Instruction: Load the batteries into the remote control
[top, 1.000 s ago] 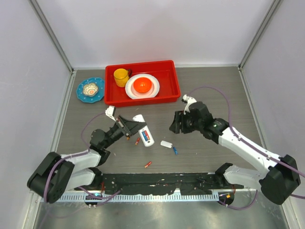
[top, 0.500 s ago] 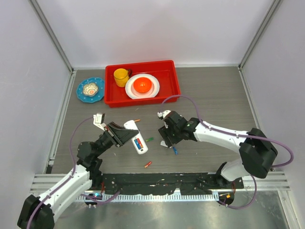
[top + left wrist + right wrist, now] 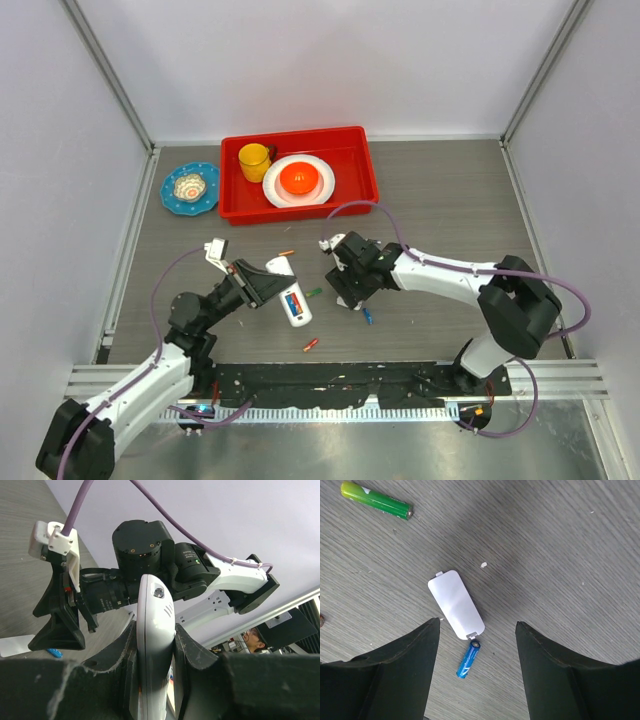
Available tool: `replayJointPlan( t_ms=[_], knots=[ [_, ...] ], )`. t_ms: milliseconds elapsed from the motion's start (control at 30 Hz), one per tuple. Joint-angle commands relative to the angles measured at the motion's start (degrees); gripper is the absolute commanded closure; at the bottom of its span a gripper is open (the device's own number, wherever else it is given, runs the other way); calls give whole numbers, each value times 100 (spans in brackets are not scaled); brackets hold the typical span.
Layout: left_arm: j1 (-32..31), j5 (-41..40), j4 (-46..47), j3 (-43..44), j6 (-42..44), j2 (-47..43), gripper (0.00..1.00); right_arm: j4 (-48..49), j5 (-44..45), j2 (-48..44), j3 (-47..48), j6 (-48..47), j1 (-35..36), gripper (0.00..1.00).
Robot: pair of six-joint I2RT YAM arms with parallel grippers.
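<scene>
The white remote control (image 3: 300,314) is held tilted off the table, with my left gripper (image 3: 262,283) shut on its sides; red and blue show in its open back. In the left wrist view the remote (image 3: 155,625) stands edge-on between the pads of the left gripper (image 3: 155,647). My right gripper (image 3: 348,290) hangs open over the loose white back cover (image 3: 456,604) and a blue battery (image 3: 468,658), touching neither. A green battery (image 3: 376,499) lies further off. On the table I also see the blue battery (image 3: 367,315), the green battery (image 3: 314,293), an orange battery (image 3: 287,252) and a red battery (image 3: 311,345).
A red tray (image 3: 365,165) at the back holds a yellow cup (image 3: 254,160) and a white plate (image 3: 320,190) with an orange bowl. A blue plate (image 3: 205,195) with a small bowl sits left of it. The right arm (image 3: 150,555) looms close in the left wrist view.
The right arm has swung left and come down over the back cover and blue battery, its jaws a little wider. The left arm has shifted the held remote slightly.
</scene>
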Motion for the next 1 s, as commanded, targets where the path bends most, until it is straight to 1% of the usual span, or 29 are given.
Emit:
replayJointPlan(
  t_ms=[0,333,633,733,967],
  knots=[
    [34,110,498,3,-56,81,100,119,-133,180,157,-152,102,33],
    [34,110,595,-6,-65,170,100,269,-107,496,148,-82,172,36],
    [25,101,560,-15,-56,196,100,278,42,576,96,50,199,43],
    [25,92,551,-15,-47,178,100,331,25,584,69,164,199,46],
    [34,84,507,-23,-38,143,100,515,16,760,8,691,199,59]
  ],
)
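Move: The battery cover lies flat on the table, about 3 cm below the right hand, some 1 cm back and 1 cm to its left. The blue battery lies about 3 cm back and 4 cm to the right of the cover, its end close to it. The green battery is roughly 2 cm farther out than the cover and 7 cm to its left. From the left hand, the cover is about 4 cm ahead, 9 cm right and 23 cm below. Sink the open right gripper about 2.5 cm over the white battery cover, easing about 1 cm back and slightly left until the fingertips straddle its long sides. Then hold that height and close the fingers by about a third, drifting slightly farther left, to bring both tips against the cover's sides. ##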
